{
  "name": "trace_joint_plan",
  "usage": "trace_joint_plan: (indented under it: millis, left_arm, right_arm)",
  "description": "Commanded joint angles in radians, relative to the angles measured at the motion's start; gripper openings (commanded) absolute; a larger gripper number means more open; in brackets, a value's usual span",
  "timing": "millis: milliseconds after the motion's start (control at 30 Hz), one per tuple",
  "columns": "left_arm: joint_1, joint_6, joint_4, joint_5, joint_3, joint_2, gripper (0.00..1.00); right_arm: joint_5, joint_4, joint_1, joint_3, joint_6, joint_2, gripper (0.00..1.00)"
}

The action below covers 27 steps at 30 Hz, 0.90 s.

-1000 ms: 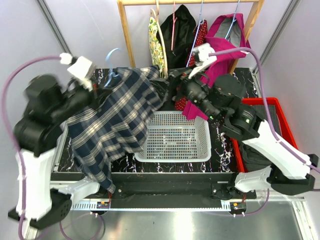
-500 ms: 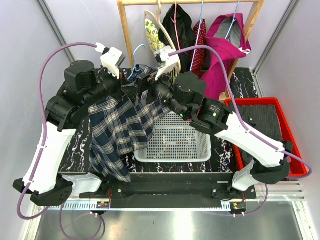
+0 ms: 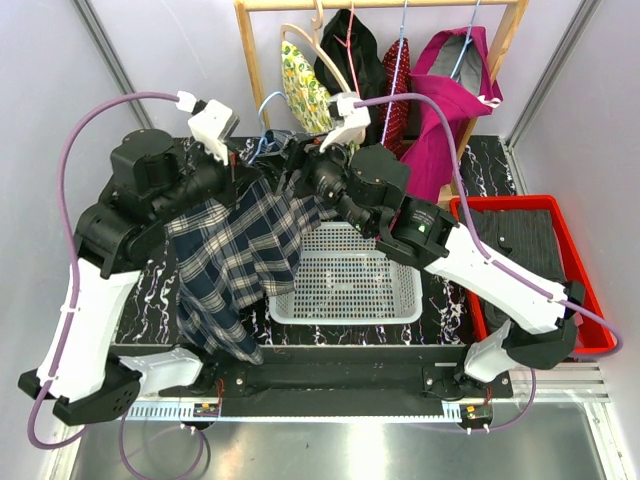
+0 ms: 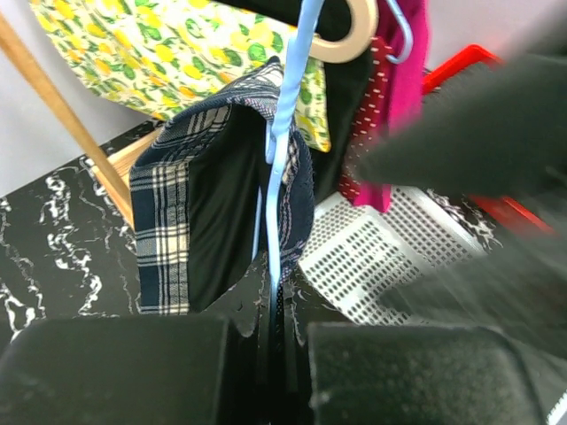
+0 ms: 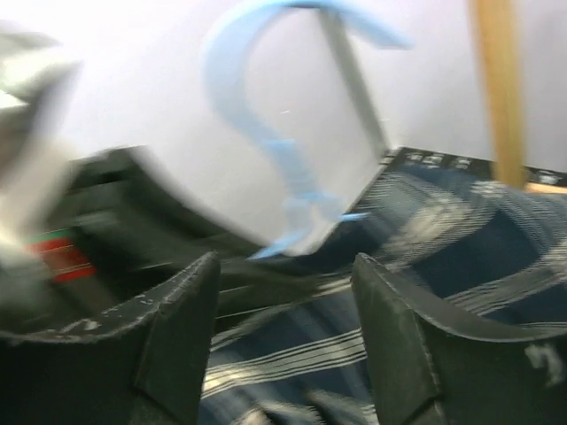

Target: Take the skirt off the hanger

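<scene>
The skirt [image 3: 235, 250] is navy plaid. It hangs from a light blue hanger [image 3: 268, 108] over the table's left half, its hem near the front edge. My left gripper [image 3: 243, 165] is shut on the hanger. In the left wrist view the hanger bar [image 4: 282, 150] runs down into the gripper [image 4: 273, 305], with the skirt [image 4: 190, 212] draped beside it. My right gripper [image 3: 292, 165] is at the skirt's top, right of the hanger. In the right wrist view this gripper [image 5: 283, 305] is open, with plaid skirt cloth [image 5: 443, 239] beyond it and the hanger hook [image 5: 244, 97] above.
A white mesh basket [image 3: 350, 316] sits mid-table, right of the skirt. A red bin [image 3: 590, 285] holding dark cloth stands at the right edge. Behind, a wooden rack [image 3: 253, 70] carries a yellow floral garment [image 3: 300, 88], a black one [image 3: 365, 50] and a magenta one [image 3: 450, 95].
My right arm has swung left from over the basket to the skirt's top, and its jaws have narrowed. My left arm has shifted right, bringing hanger and skirt closer to the rack.
</scene>
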Motion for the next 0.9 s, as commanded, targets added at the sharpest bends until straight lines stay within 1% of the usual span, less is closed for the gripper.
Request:
trace_joint_plan:
  millis: [0, 67, 167, 200, 300, 467, 533, 567, 633, 667, 700, 733, 767, 800, 833, 867]
  left_arm:
    - [-0.007, 0.032, 0.069, 0.074, 0.061, -0.079, 0.00]
    - [-0.007, 0.045, 0.044, 0.088, 0.078, -0.097, 0.00]
    - [-0.007, 0.040, 0.012, 0.135, 0.060, -0.128, 0.00]
    - [-0.007, 0.039, 0.002, 0.163, 0.051, -0.145, 0.00]
    - [-0.007, 0.042, -0.004, 0.177, 0.002, -0.171, 0.00]
    - [-0.007, 0.044, -0.004, 0.207, -0.060, -0.180, 0.00]
    - [-0.007, 0.048, -0.005, 0.223, -0.044, -0.174, 0.00]
    - [-0.007, 0.054, -0.008, 0.220, -0.011, -0.169, 0.00]
    - [-0.007, 0.082, -0.028, 0.212, 0.029, -0.163, 0.00]
    - [-0.008, 0.103, -0.045, 0.212, 0.067, -0.165, 0.00]
    - [-0.007, 0.119, -0.054, 0.230, 0.081, -0.168, 0.00]
    - [-0.008, 0.134, -0.064, 0.247, 0.092, -0.171, 0.00]
    - [-0.007, 0.158, -0.091, 0.290, 0.115, -0.174, 0.00]
    - [-0.007, 0.180, -0.112, 0.322, 0.129, -0.175, 0.00]
    - [-0.007, 0.197, -0.134, 0.350, 0.156, -0.174, 0.00]
    - [-0.007, 0.235, -0.181, 0.412, 0.167, -0.172, 0.00]
  right_arm:
    - [0.134, 0.057, -0.029, -0.103, -0.015, -0.086, 0.79]
    - [0.146, 0.051, -0.049, -0.176, -0.005, -0.138, 0.84]
    - [0.091, 0.042, -0.115, -0.236, 0.079, -0.184, 0.89]
    - [0.071, 0.042, -0.124, -0.241, 0.089, -0.189, 0.89]
    - [0.036, 0.040, -0.127, -0.229, 0.090, -0.184, 0.91]
    - [-0.059, 0.043, -0.127, -0.171, 0.094, -0.129, 0.90]
    - [-0.073, 0.017, -0.129, -0.157, 0.087, -0.100, 0.90]
    - [-0.072, -0.012, -0.129, -0.160, 0.087, -0.101, 0.91]
    - [-0.075, -0.030, -0.129, -0.213, 0.075, -0.124, 0.97]
    - [-0.085, -0.027, -0.129, -0.244, 0.058, -0.143, 1.00]
    - [-0.099, -0.020, -0.129, -0.279, 0.038, -0.196, 1.00]
    - [-0.120, 0.020, -0.129, -0.369, -0.048, -0.228, 1.00]
    - [-0.175, 0.054, -0.129, -0.425, -0.108, -0.268, 1.00]
    - [-0.193, 0.087, -0.129, -0.483, -0.173, -0.360, 1.00]
    - [-0.203, 0.144, -0.129, -0.588, -0.299, -0.408, 1.00]
    - [-0.241, 0.170, -0.129, -0.635, -0.366, -0.454, 1.00]
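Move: The navy plaid skirt hangs on the blue hanger that the left hand already pinches. The skirt's waistband lies roughly 5 cm ahead of the right hand, 4 cm to its left and 3 cm below; from the left hand it is about 5 cm ahead and 6 cm right, near finger height. From the right hand the yellow cloth hangs some 15 cm ahead and 3 cm right, slightly lower; the white basket stands about 2 cm farther out, 10 cm right and 45 cm below. The skirt rides back on its hanger, the left hand keeping its pinch and drawing about 9 cm towards the base while turning some 15 degrees clockwise. The right fingers, already well apart, open fully beside the skirt; that hand swings right and down, at first also forward, eases a little back left, then sinks right again, about 7 cm lower overall and away from the left hand. ##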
